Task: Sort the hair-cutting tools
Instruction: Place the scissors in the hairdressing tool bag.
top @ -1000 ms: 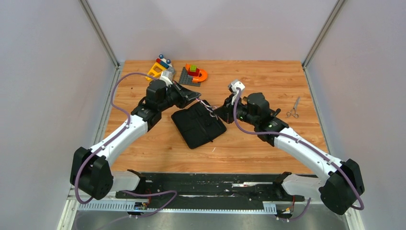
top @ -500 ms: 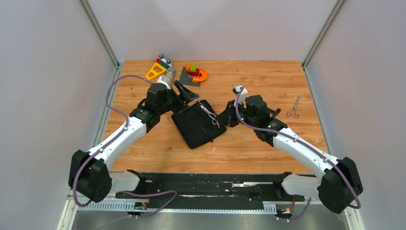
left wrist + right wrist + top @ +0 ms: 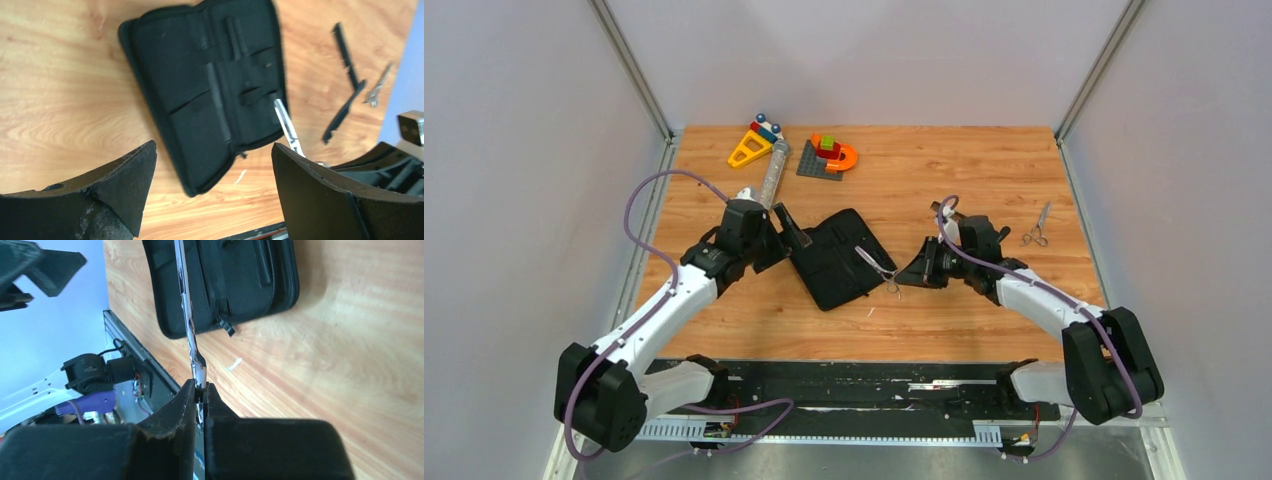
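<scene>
Slim silver scissors (image 3: 188, 315) are pinched at the handle end by my shut right gripper (image 3: 201, 388); their blade reaches over the right edge of the open black case (image 3: 834, 262). From above, these scissors (image 3: 876, 266) lie between the case and the right gripper (image 3: 912, 272). My left gripper (image 3: 790, 230) stands open at the case's left corner, with nothing between its fingers (image 3: 125, 180). In the left wrist view a long thin black comb (image 3: 345, 50), a shorter black comb-like tool (image 3: 342, 116) and a second pair of scissors (image 3: 378, 87) lie on the wood beyond the case (image 3: 200, 75).
Colourful toy blocks (image 3: 829, 153), a yellow toy (image 3: 750, 148) and a grey cylinder (image 3: 774, 172) sit at the back left. The second scissors (image 3: 1036, 228) lie near the table's right edge. A black rail (image 3: 854, 385) runs along the near edge.
The left gripper opened, let go of the scissors and drew back to the left. The right gripper, still shut on them, moved nearer and lowered them over the case's right edge.
</scene>
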You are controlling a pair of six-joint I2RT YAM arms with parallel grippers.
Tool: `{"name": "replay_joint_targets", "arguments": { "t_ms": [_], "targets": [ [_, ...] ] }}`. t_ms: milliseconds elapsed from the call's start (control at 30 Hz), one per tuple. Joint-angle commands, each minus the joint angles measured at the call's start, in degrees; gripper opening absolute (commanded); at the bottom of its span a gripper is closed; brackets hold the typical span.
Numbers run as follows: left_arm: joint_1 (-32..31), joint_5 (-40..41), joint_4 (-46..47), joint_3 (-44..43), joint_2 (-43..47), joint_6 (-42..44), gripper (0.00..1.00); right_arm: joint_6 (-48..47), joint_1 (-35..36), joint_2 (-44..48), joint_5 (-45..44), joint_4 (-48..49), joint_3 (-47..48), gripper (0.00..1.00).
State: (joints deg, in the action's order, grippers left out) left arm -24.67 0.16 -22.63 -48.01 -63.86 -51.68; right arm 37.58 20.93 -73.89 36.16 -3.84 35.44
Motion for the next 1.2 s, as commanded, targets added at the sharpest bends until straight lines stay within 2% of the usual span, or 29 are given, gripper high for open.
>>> {"name": "replay_joint_targets", "arguments": {
  "t_ms": [0, 200, 533, 767, 933, 1167],
  "targets": [
    [0.14, 0.45, -1.64, 3.86, -0.07, 1.67, 0.92, 4.68, -1.71, -0.27, 6.99, 7.08, -3.62, 0.00],
    [0.19, -2.08, 2.89, 7.78, -2.96, -0.34, 0.90, 6.48, -2.80, -3.04, 8.59, 10.82, -6.02, 0.00],
    [0.14, -6.04, 8.65, 7.75, -11.48, -0.95, 0.88, 11.62, -5.51, -7.82, 10.92, 18.42, -10.14, 0.00],
    [0.15, -9.33, 11.11, 6.61, -18.16, -1.56, 0.83, 11.92, -6.22, -9.52, 11.20, 20.32, -10.58, 0.00],
    [0.14, -11.15, 11.45, 6.84, -21.06, -1.73, 0.72, 12.53, -6.38, -11.83, 11.77, 22.34, -10.35, 0.00],
    [-0.33, -12.81, 12.98, 6.95, -22.62, -2.66, 0.48, 13.92, -6.42, -16.62, 13.54, 25.83, -9.59, 0.00]
  ]
}}
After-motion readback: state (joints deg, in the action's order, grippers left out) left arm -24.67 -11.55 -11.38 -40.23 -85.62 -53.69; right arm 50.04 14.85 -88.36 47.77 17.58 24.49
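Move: The open tool bag's middle lies about 4 cm ahead of my empty left hand, 9 cm to its right and 15 cm below; the scissors in my right fingers are some 16 cm to the left hand's right, 1 cm back and 9 cm lower. From my right hand the bag's middle is about 6 cm ahead, 10 cm left and 9 cm down, and a white scrap is roughly 5 cm back, 5 cm left and 10 cm down. I bring my left hand down about 13 cm, drawing back slightly at first and then easing right, tipping some 20 degrees further down and half closing the fingers astride the bag's near-left edge. My right hand keeps its pinch on the scissors and sinks about 6 cm, rolling a little and drifting slightly back, to bring their tip down to the pocket on the bag's right half. ##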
